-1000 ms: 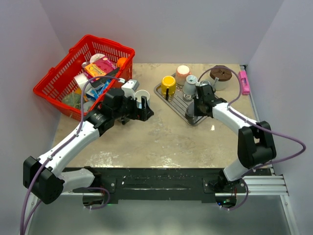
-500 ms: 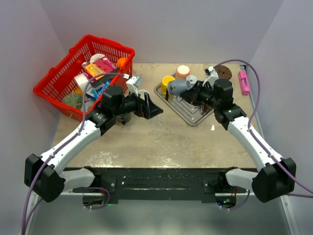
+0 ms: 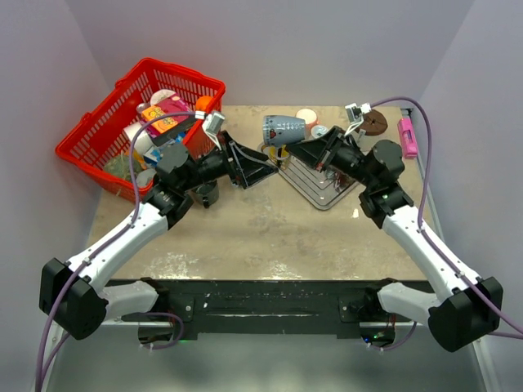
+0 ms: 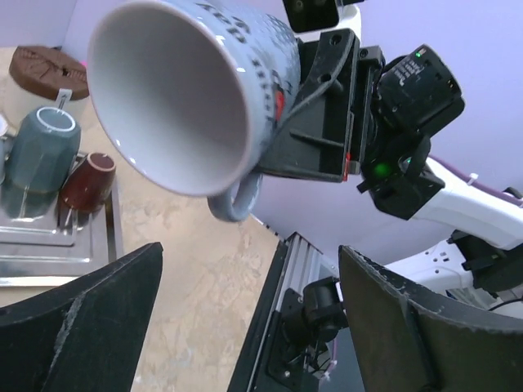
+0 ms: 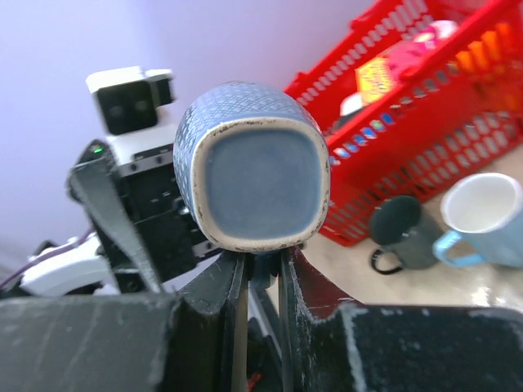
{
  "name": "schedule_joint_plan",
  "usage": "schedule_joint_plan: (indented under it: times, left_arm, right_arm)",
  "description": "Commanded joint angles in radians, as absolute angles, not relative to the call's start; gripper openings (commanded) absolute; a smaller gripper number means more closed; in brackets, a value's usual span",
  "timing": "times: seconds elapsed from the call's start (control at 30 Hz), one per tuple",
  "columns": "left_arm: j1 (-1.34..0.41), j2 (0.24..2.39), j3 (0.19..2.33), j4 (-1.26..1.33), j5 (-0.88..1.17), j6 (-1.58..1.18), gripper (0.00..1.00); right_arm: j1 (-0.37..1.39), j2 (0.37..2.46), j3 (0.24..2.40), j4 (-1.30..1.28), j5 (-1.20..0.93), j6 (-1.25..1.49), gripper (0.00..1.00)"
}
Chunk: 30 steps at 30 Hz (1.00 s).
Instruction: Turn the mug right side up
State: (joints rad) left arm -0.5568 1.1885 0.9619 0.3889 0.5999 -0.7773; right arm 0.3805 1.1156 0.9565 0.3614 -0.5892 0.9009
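The grey-blue patterned mug [image 3: 283,129] hangs in the air on its side above the table's back middle. Its white mouth [image 4: 172,94] faces my left gripper and its squarish base [image 5: 257,167] faces the right wrist camera. My right gripper [image 5: 261,263] is shut on the mug's handle [image 4: 237,200], with both fingers [image 3: 315,153] pinching it from below. My left gripper [image 3: 249,163] stands open just left of the mug, pointing at its mouth, with nothing between its wide-spread fingers [image 4: 90,322]. It does not touch the mug.
A metal drying rack [image 3: 320,186] lies under the mug with a teal mug [image 4: 41,151] and a brown mug [image 4: 90,181] upside down on it. A red basket [image 3: 98,135] of packets stands back left. A dark mug [image 5: 404,233] and a light blue mug [image 5: 486,216] stand by it.
My right gripper lifted the mug off the rack, swung it left and tipped it sideways. My left gripper rose and turned toward the mug's mouth.
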Motion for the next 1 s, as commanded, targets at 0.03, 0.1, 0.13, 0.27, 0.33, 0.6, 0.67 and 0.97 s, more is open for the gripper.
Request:
schedule_joint_plan:
  times: [0.03,0.1,0.13,0.27,0.33,0.6,0.67,0.97]
  left_arm:
    - [-0.554,1.186,0.982,0.506,0.615,-0.847,0.87]
    - [-0.554,1.186,0.983,0.517,0.603,-0.867,0.82]
    - [-0.554,1.184,0.983,0.518,0.598,-0.871,0.80]
    - [-0.554,1.175,0.973,0.532,0.569,-0.893,0.65]
    - [-0.554,1.164,0.966,0.543,0.554,-0.893,0.62]
    - [-0.554,1.152,0.939,0.587,0.509,-0.923,0.51]
    - [-0.554,1.155,0.934,0.595,0.506,-0.931,0.49]
    - [-0.554,1.172,0.927,0.607,0.509,-0.954,0.31]
  right_arm:
    - [0.448,1.092,0.957,0.607,-0.606,0.983,0.00]
    - [0.465,1.100,0.945,0.636,-0.603,0.999,0.00]
    - [0.469,1.103,0.940,0.662,-0.601,1.005,0.00]
    - [0.492,1.106,0.917,0.710,-0.588,1.020,0.00]
    - [0.492,1.103,0.911,0.722,-0.581,1.025,0.00]
    - [0.517,1.091,0.862,0.767,-0.535,1.028,0.00]
    - [0.535,1.082,0.848,0.781,-0.502,1.022,0.00]
    - [0.584,1.063,0.808,0.811,-0.382,0.985,0.00]
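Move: The right hand holds the mug sideways by its handle, the body about 5 cm above and 3 cm ahead, mouth facing the left gripper. From the left hand, the mug's middle lies about 6 cm ahead, 5 cm right and 6 cm up. The left gripper is roughly 5 cm left, 3 cm back and 1 cm below the right hand. Some 33 cm below the right hand, the yellow mug is 16 cm ahead and 1 cm left, the tray's middle 11 cm ahead and 8 cm right. Keeping its pinch on the handle, the right hand carries the sideways mug about 3 cm back and 3 cm left to the left gripper, first rising a couple of centimetres and then easing down slightly, while the wrist rolls some 10 degrees, left side up. The left hand rises nearly 3 cm under the mug's mouth and narrows its wide-open fingers to about a third, one on each side of the handle, without plainly clamping it yet. ##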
